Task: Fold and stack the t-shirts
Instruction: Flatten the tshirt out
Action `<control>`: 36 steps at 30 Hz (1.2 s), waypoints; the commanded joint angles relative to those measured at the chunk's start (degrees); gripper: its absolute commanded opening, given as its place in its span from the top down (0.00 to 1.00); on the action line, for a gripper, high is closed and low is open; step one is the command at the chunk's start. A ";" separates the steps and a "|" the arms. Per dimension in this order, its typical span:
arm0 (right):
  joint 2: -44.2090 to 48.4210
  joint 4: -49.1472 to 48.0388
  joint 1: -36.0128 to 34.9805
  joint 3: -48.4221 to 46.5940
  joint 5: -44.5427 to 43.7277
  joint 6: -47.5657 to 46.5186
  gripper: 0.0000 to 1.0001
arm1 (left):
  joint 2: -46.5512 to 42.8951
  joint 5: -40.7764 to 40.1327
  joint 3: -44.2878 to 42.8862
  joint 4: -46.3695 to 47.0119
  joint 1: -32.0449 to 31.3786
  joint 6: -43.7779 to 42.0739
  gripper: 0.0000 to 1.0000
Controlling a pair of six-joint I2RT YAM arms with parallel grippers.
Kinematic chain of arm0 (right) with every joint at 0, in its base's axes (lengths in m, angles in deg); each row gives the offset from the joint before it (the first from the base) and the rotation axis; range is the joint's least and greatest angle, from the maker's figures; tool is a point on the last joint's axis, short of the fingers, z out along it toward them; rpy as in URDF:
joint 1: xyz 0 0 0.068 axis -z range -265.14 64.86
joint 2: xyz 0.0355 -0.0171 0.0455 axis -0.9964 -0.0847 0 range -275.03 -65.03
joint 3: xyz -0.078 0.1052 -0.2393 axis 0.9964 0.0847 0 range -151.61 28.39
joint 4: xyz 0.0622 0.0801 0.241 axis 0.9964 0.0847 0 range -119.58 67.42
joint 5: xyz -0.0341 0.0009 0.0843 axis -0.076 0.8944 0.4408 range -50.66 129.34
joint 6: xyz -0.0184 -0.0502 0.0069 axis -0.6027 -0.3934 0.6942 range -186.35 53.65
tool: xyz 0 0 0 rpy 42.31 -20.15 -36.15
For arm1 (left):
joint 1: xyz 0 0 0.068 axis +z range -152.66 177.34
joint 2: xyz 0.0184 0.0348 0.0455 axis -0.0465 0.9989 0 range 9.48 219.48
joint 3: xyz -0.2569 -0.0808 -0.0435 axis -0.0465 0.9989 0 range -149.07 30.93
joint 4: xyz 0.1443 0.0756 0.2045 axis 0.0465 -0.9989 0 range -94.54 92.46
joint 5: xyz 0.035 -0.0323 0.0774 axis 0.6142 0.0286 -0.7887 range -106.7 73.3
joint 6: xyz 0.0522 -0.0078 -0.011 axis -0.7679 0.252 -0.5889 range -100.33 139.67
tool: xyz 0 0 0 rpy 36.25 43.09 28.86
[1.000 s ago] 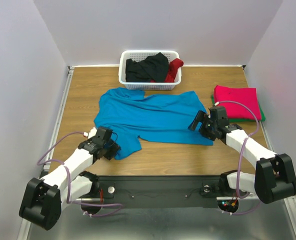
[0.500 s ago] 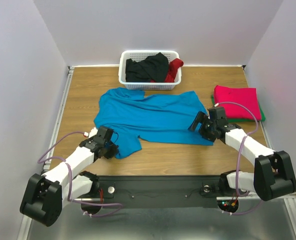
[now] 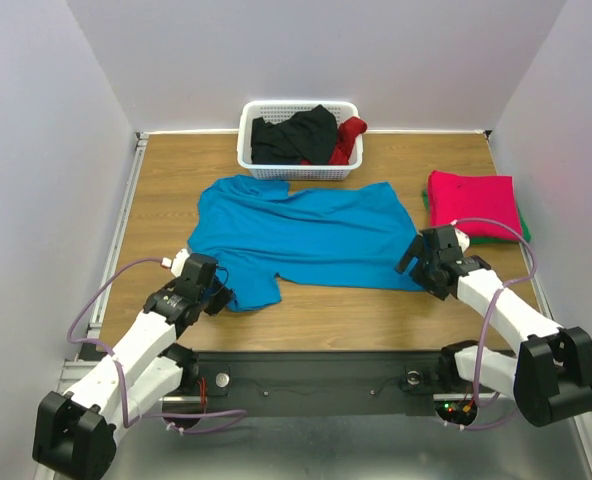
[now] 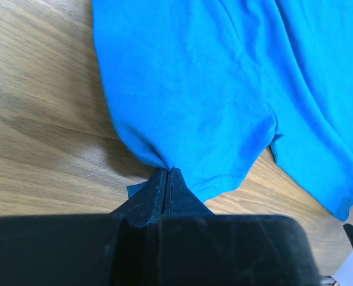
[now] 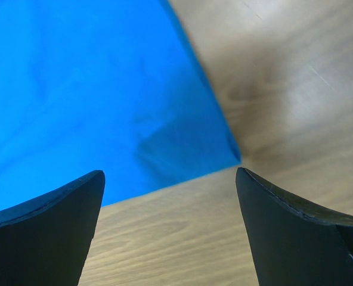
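Note:
A turquoise-blue t-shirt (image 3: 296, 235) lies spread on the wooden table (image 3: 176, 180). My left gripper (image 3: 216, 298) is shut on the shirt's near-left sleeve hem (image 4: 164, 161), the cloth puckered at the jaw tips (image 4: 166, 171). My right gripper (image 3: 416, 265) hovers open over the shirt's near-right corner (image 5: 224, 149), fingers apart and nothing between them (image 5: 170, 179). A folded magenta-red shirt (image 3: 473, 204) lies on a green one (image 3: 522, 232) at the right. Black (image 3: 291, 135) and dark red (image 3: 348, 138) shirts fill the basket.
The white lattice basket (image 3: 298, 170) stands at the back centre against the wall. A metal rail (image 3: 121, 225) runs along the table's left edge. Bare wood (image 3: 346, 315) shows between the blue shirt and the arm bases.
My left gripper closed on the blue shirt's sleeve hem. My right arm shifted right and nearer, to the shirt's corner.

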 commanded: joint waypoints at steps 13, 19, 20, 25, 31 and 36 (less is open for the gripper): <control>-6.80 -0.07 0.51 0.95 -8.27 5.23 0.39 | -4.66 0.12 0.83 2.76 -0.29 -3.16 1.00; -8.66 -4.04 0.43 1.13 -8.09 4.53 0.58 | -4.74 -0.41 0.66 2.06 -0.29 -2.81 1.00; -8.57 -5.08 0.51 1.22 -8.18 4.09 0.60 | -4.74 -0.41 0.57 1.97 -0.29 -2.72 1.00; -5.85 -9.48 0.43 2.27 -8.44 2.16 0.75 | -5.71 -0.94 0.22 1.88 -0.29 -2.81 1.00; -4.09 -13.79 0.43 2.10 -10.20 0.66 1.00 | -6.94 -1.73 -1.27 1.00 -0.29 -3.34 1.00; -0.67 -16.52 0.51 1.49 -6.34 -1.88 0.99 | -8.34 -1.12 -2.85 0.56 -0.29 -4.30 1.00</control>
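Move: The blue t-shirt's near right corner lies about 3 cm to the right of the open right gripper and roughly 3 cm below it, about level with it fore and aft. The t-shirt body's middle is some 12 cm ahead and 27 cm left of that gripper; the folded red stack is about 19 cm ahead and 14 cm right. From the left gripper, already shut on the near left sleeve, the corner lies roughly 48 cm right and 3 cm farther out. Bring the right gripper down about 3 cm and 3 cm to the right, drawing back slightly, onto the t-shirt's near right corner. Shut the fingers on the cloth, then carry the pinched corner some 4 cm forward and slightly up. Meanwhile keep the left gripper's hold on the sleeve and raise it about 3 cm, tipping its fingers a little outward. ##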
